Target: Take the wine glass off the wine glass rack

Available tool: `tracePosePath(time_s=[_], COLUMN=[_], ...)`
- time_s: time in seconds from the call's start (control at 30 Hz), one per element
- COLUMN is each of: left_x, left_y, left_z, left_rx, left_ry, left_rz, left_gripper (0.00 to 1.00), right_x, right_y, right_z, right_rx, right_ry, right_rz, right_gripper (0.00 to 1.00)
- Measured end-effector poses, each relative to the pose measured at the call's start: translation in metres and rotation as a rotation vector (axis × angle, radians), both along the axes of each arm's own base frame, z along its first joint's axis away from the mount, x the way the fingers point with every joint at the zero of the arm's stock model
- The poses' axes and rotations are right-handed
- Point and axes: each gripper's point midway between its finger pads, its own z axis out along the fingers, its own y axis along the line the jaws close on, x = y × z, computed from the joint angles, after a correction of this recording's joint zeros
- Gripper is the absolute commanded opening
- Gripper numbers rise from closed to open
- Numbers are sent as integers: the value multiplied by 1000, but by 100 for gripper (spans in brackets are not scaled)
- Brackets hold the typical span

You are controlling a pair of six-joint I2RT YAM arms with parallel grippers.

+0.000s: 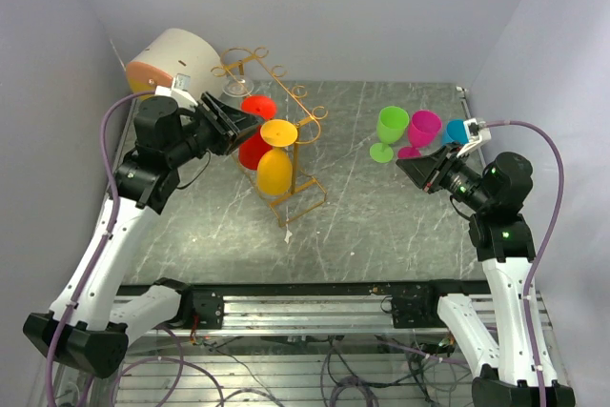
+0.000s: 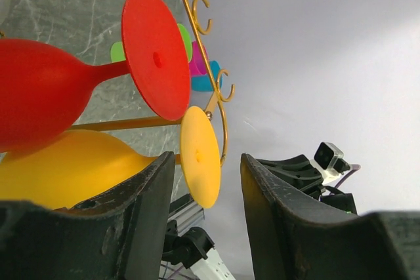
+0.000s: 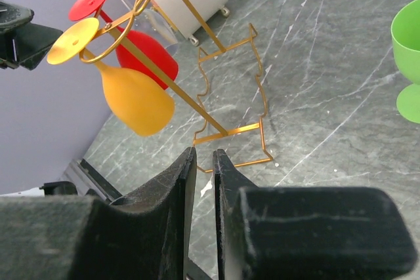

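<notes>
The gold wire wine glass rack (image 1: pixel 307 199) stands left of centre. A red wine glass (image 1: pixel 254 150) and a yellow wine glass (image 1: pixel 274 171) hang from it bowl-down, their round bases resting on the rails. My left gripper (image 1: pixel 254 126) is open beside the rack at rail height. In the left wrist view the left gripper (image 2: pixel 207 157) holds nothing; the yellow glass (image 2: pixel 65 165) has its base just beyond the fingertips, and the red glass (image 2: pixel 39 93) hangs above. My right gripper (image 1: pixel 402 165) is far from the rack; in its wrist view the right gripper (image 3: pixel 205 152) stands slightly open and empty.
A round white-and-orange box (image 1: pixel 176 62) sits behind the rack at the back left. A clear glass (image 1: pixel 238 88) hangs at the rack's far end. Green (image 1: pixel 391 126), magenta (image 1: pixel 423 128) and blue (image 1: pixel 456 131) glasses stand on the table by the right gripper. Walls close in on both sides.
</notes>
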Motion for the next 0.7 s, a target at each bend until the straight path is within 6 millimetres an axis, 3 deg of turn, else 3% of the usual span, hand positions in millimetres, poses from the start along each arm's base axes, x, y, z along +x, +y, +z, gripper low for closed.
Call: tracePosePath(time_s=[0.3, 0.7], left_x=[8, 7], left_y=[-6, -13], left_z=[-18, -21], left_rx=[24, 13], left_ry=[69, 87], left_rz=[-19, -63], left_gripper=[52, 31], right_x=[0, 1], right_y=[-1, -2], right_z=[1, 1], right_rx=[-1, 3], right_ry=[-6, -1], right_rz=[-11, -19], right_gripper=[15, 14])
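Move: From the left hand, the foot of the upside-down yellow wine glass is about 4 cm to the right, 1 cm back and 2 cm lower. The red glass's foot is about 4 cm straight ahead and 4 cm below. The rack's end hook sits some 12 cm right, 1 cm ahead, about level in height. From the right hand, the yellow foot lies roughly 26 cm left, 6 cm ahead and 3 cm higher. The left hand sinks about 2 cm, easing right, and its fingers close partway around the yellow foot's rim. ##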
